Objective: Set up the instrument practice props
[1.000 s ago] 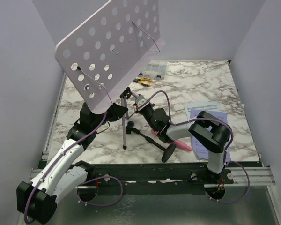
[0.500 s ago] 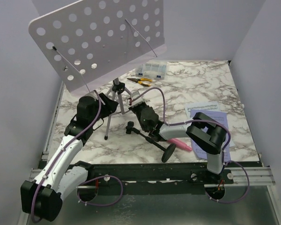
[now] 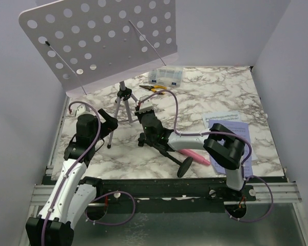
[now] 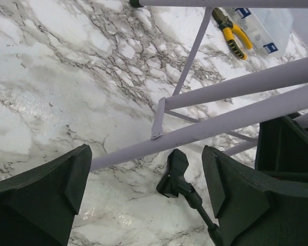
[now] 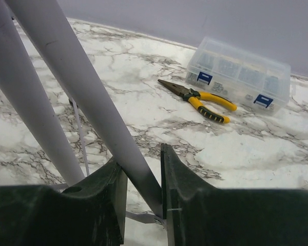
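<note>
The lilac perforated music-stand plate (image 3: 100,43) rises tilted at the back left on its tripod (image 3: 122,105), whose legs rest on the marble. My right gripper (image 3: 143,111) is shut on one tripod leg (image 5: 87,87), which runs slantwise between its fingers (image 5: 143,169). My left gripper (image 3: 107,122) stands wide open just left of the tripod. A lilac leg (image 4: 220,120) crosses ahead of its fingers (image 4: 146,159) without touching them. The black microphone stand (image 3: 167,151) lies on its side with the pink microphone (image 3: 199,158) beside it; its clip (image 4: 175,171) shows between my left fingers. The sheet-music pages (image 3: 227,123) lie at the right.
A clear compartment box (image 3: 166,76) and yellow-handled pliers (image 3: 155,88) lie at the back, behind the tripod; both show in the right wrist view, the box (image 5: 241,74) and the pliers (image 5: 203,102). Lilac walls close in on the left, back and right.
The left gripper has opened wide, let go of the stand and drawn back left. The stand has swung more upright and shifted left, with the right gripper following on its leg.
</note>
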`<action>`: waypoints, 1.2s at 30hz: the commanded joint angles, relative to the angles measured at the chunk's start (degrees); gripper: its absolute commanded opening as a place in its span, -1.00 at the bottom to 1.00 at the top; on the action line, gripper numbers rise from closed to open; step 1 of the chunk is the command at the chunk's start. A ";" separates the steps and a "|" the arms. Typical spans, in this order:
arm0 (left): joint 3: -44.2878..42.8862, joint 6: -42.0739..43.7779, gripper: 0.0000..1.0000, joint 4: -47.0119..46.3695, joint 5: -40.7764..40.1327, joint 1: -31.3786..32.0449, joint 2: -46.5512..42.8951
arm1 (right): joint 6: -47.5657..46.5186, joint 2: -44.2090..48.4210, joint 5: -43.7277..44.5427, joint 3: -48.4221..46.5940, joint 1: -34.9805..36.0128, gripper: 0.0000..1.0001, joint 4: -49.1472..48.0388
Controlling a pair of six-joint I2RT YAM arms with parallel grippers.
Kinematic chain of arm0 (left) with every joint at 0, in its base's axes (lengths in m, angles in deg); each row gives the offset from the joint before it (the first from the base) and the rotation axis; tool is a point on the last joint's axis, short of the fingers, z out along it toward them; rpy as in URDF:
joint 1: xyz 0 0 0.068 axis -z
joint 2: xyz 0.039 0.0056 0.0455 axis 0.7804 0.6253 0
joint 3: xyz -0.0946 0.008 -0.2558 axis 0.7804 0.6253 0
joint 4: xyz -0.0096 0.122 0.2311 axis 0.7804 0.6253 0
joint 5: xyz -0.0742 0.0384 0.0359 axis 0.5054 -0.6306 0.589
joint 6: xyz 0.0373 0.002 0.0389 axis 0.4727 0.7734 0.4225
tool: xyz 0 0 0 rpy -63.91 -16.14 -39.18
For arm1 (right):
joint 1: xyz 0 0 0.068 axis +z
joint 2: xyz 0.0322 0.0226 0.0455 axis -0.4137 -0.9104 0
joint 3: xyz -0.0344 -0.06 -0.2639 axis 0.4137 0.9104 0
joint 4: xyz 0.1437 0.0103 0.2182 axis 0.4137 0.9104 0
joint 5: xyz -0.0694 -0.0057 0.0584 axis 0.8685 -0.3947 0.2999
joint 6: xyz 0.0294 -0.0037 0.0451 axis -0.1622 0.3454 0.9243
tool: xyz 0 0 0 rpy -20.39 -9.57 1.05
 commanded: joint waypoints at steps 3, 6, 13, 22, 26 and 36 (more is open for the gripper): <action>0.82 1.13 0.84 -8.77 3.80 -0.42 -4.43 | 16.73 -9.14 -7.41 8.77 1.33 -1.00 10.99; 2.20 1.87 0.77 -19.50 14.42 -0.42 -3.37 | 15.75 -9.01 -12.53 11.50 1.25 -0.99 5.80; 2.43 6.08 0.72 -29.96 19.75 -0.42 1.15 | 13.63 -8.57 -21.23 15.96 1.22 -0.99 -3.25; -3.73 14.92 0.34 -28.51 20.00 -0.43 11.91 | 13.55 -2.38 -29.33 17.65 0.75 -0.99 -5.32; -3.93 17.65 -0.14 -27.25 20.81 -0.42 13.40 | 12.28 -0.86 -31.52 18.07 0.62 -0.99 -5.44; 0.69 29.53 -1.00 -21.57 12.13 5.50 8.01 | 8.23 6.52 -34.36 14.58 -1.82 -0.44 0.40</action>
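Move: For the open left hand, the upper part of the stand's near leg lies some 6 cm ahead, 5 cm right and 4 cm up. The hub is about 9 cm ahead, 6 cm right and 8 cm up. The right hand already grips the right leg; from it the pliers lie some 16 cm ahead, 5 cm right and 15 cm below, and the black clip about 10 cm back, neither left nor right, equally low. Left hand arcs some 9 cm right, up and forward, pinching the near leg; right hand draws its leg back. ##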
